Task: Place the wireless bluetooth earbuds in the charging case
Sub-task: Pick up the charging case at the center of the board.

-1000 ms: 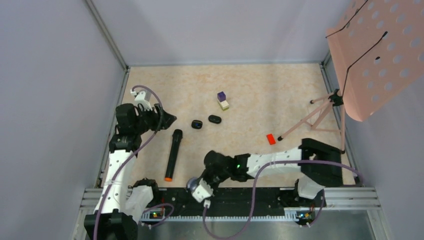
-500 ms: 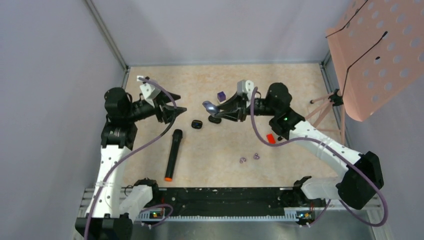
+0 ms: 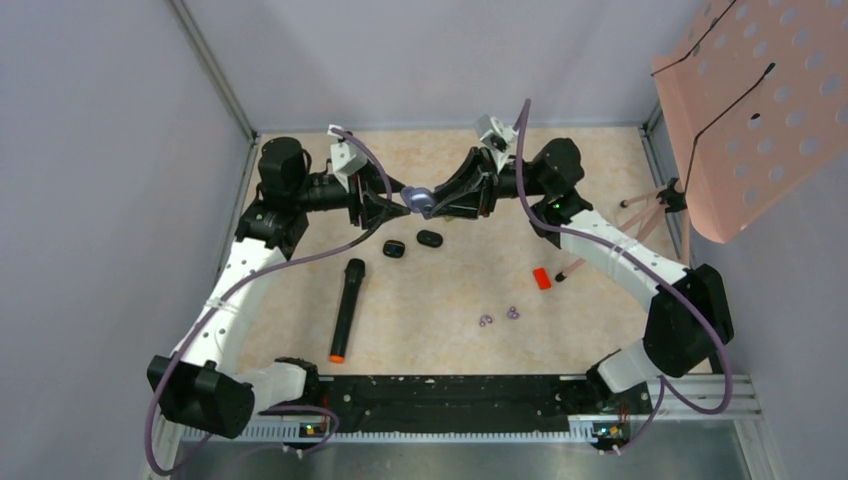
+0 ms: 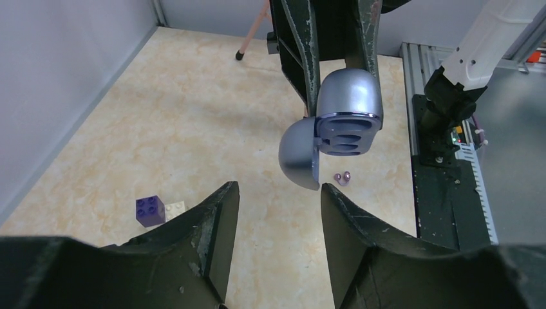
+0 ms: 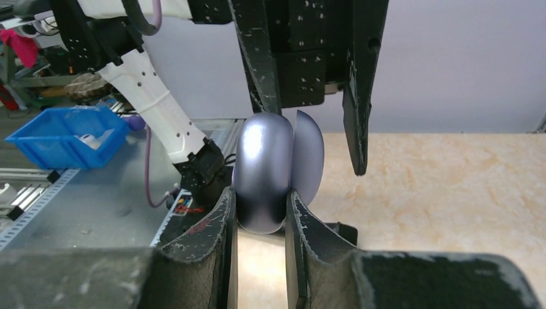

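My right gripper (image 3: pixel 432 203) is shut on the silvery-blue charging case (image 3: pixel 420 200) and holds it above the back middle of the table. In the left wrist view the case (image 4: pixel 348 109) faces me with its lid (image 4: pixel 299 158) swung open and its dark cavities showing. The right wrist view has the case (image 5: pixel 264 170) clamped between my right gripper (image 5: pixel 261 215). Just short of the lid, my left gripper (image 3: pixel 392 208) (image 4: pixel 277 199) stands open with nothing in it. Two black oval gadgets lie on the table below the grippers.
A black microphone (image 3: pixel 345 308) lies left of centre. Two pale purple earbuds (image 3: pixel 486 320) (image 3: pixel 513 312) and a red block (image 3: pixel 542 278) lie to the right. A purple block (image 4: pixel 149 210) sits beside a white one (image 4: pixel 174 208). The pink music stand (image 3: pixel 740 100) overhangs the right side.
Both grippers have swung in to the back middle and now face each other. The right one brought the case up from the front edge of the table; the left one stays open.
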Robot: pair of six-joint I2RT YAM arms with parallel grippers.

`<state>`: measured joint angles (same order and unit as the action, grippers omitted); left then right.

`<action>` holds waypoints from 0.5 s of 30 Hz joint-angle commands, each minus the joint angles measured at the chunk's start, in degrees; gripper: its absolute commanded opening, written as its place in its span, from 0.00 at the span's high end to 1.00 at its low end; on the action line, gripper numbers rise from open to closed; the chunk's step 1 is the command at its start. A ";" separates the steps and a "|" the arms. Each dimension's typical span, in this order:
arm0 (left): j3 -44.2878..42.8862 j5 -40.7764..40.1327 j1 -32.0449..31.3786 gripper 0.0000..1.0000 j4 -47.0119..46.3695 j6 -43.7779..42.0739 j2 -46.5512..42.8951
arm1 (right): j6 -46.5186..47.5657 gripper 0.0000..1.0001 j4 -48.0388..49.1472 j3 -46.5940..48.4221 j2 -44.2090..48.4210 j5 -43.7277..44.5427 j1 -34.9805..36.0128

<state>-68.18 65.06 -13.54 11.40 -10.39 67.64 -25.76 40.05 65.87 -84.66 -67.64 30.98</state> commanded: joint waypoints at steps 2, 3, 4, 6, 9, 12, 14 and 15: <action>-2.21 -0.15 -1.01 0.49 -8.51 5.43 1.21 | -2.36 0.99 6.08 4.50 -1.20 -3.26 -0.94; -2.47 -0.17 -1.19 0.50 -8.92 5.91 1.60 | -2.36 0.99 6.33 4.62 -1.51 -3.36 -1.05; -2.73 -0.12 -1.41 0.52 -9.36 6.27 2.00 | -2.38 0.99 6.54 4.57 -1.73 -3.32 -1.05; -3.16 0.18 -1.85 0.54 -9.60 6.67 2.73 | -2.29 0.99 7.00 4.46 -2.17 -3.11 -1.18; -3.70 1.22 -2.18 0.57 -9.64 7.07 3.45 | -2.22 0.99 7.17 4.43 -2.71 -2.31 -1.16; -3.94 1.63 -2.28 0.64 -9.47 7.46 3.93 | -2.19 0.98 7.17 4.60 -3.33 -1.60 -1.14; -4.06 1.80 -2.30 0.71 -9.56 7.78 4.33 | -2.02 0.97 7.00 4.74 -4.02 -1.33 -1.19; -4.23 1.92 -2.28 0.78 -9.53 7.96 4.53 | -1.64 0.96 6.62 4.79 -4.22 -1.24 -1.23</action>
<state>-69.58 65.56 -15.55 4.86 -3.66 71.79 -27.68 44.16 67.68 -88.09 -68.88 30.17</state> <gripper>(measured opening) 0.308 0.221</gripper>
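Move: The open silver-purple charging case is already in the right fingers, in mid-air, its middle about 3 cm to that hand's left and level with it. From the open left hand it lies some 3 cm to the right and about 1 cm higher. On the board roughly 33 cm below the left hand, a square black case sits about 9 cm ahead and 4 cm left, an oval one about 11 cm ahead and 4 cm right. The left hand, pointing across at the right one, eases about 2 cm to its right and 1 cm forward onto the lid half of the charging case, its wrist barely turning, while its fingers close from a bit over half open to about a third, one on each side of the lid; whether the pads already grip it can't be told. The right hand keeps its steady pinch on the case and carries it about 1 cm forward, at nearly the same height and tilt. ##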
